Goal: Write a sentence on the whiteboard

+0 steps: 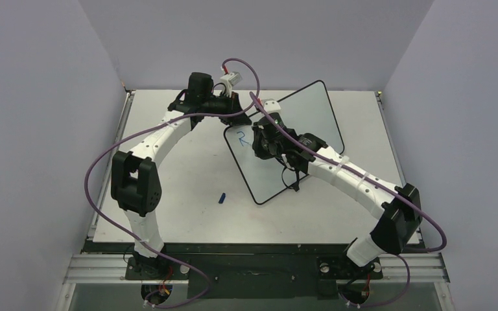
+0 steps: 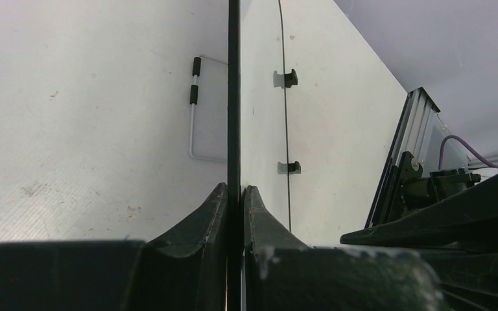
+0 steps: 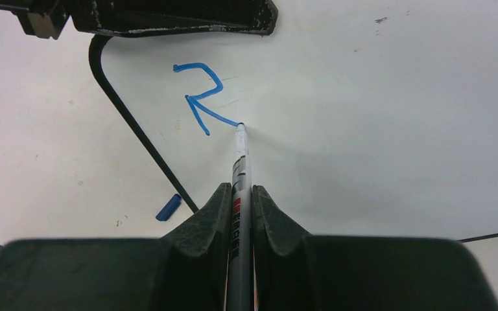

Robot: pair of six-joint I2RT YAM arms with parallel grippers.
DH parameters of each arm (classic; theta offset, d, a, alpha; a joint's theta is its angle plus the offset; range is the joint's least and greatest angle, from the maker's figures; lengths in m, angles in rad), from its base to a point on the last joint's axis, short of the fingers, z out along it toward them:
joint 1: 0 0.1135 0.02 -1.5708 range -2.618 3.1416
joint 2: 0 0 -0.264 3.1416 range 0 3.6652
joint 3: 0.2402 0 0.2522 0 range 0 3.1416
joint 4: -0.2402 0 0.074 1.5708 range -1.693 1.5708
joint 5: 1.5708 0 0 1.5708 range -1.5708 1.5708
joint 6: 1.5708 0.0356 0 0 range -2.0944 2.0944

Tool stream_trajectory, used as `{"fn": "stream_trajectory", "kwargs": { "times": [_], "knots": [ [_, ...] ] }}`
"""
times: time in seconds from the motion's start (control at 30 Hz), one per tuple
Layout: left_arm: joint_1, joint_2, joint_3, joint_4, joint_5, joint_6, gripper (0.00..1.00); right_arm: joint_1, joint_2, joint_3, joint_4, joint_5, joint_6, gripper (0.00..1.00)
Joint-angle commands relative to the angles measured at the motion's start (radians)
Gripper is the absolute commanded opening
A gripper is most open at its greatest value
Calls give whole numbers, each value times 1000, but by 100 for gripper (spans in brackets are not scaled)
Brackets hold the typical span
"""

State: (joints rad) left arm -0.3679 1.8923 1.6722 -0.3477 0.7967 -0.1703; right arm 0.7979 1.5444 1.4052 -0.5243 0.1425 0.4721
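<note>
The whiteboard (image 1: 301, 129) lies tilted on the table's middle right, glossy white with a thin black frame. My left gripper (image 1: 233, 103) is shut on its far left edge; in the left wrist view the black frame (image 2: 234, 97) runs straight between the fingertips (image 2: 235, 189). My right gripper (image 3: 237, 189) is shut on a grey marker (image 3: 240, 162), whose tip touches the board at the foot of a blue "R" (image 3: 200, 97). That single letter (image 1: 241, 136) is all of the sentence that shows. From above, the right gripper (image 1: 266, 139) hovers over the board's left part.
A blue marker cap (image 1: 222, 197) lies on the table left of the board's near corner, also in the right wrist view as the cap (image 3: 168, 207). The board's wire stand (image 2: 194, 110) and black feet (image 2: 290, 78) show underneath. Grey walls enclose the table.
</note>
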Motion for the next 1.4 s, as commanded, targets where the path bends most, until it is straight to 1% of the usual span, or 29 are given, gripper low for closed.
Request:
{"fn": "stream_trajectory", "kwargs": {
  "times": [0.0,0.2,0.47,0.83,1.37],
  "knots": [
    [-21,-81,9,18,10,98,0,-12,-77,34,-9,23,-13,0],
    [-20,-98,-3,7,5,119,0,-31,-129,32,-3,14,-17,0],
    [-22,-105,-8,-1,0,129,0,-50,-147,30,21,-19,-39,0],
    [-25,-113,-20,6,-9,131,0,-78,-100,64,39,-65,-56,0],
    [-33,-119,-21,9,-10,135,0,-80,-18,123,50,-118,-36,0]
  ]
}}
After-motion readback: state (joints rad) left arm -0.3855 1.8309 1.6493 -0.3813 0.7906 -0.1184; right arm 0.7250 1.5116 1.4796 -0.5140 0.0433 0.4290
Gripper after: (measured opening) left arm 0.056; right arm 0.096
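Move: The right hand's marker tip sits on the board at the end of the R's leg. The blank patch for the next letter lies about 6 cm ahead of this hand, 2 cm left and 2 cm below. The R is centred some 5 cm ahead, 4 cm left and 3 cm below; the left fingertips are about 10 cm ahead, 2 cm left. From the left hand, pinching the board's far edge, that patch lies roughly 4 cm back and 3 cm below. The marker tip comes off the whiteboard at the end of the R's leg as the right hand rises quickly by about 5 cm, drifting right, then eases forward and back left over the blank board beside the R, nearing the left fingertips. It keeps the marker gripped. The left hand, still pinching the far edge, shifts about 2 cm back and slightly up. ##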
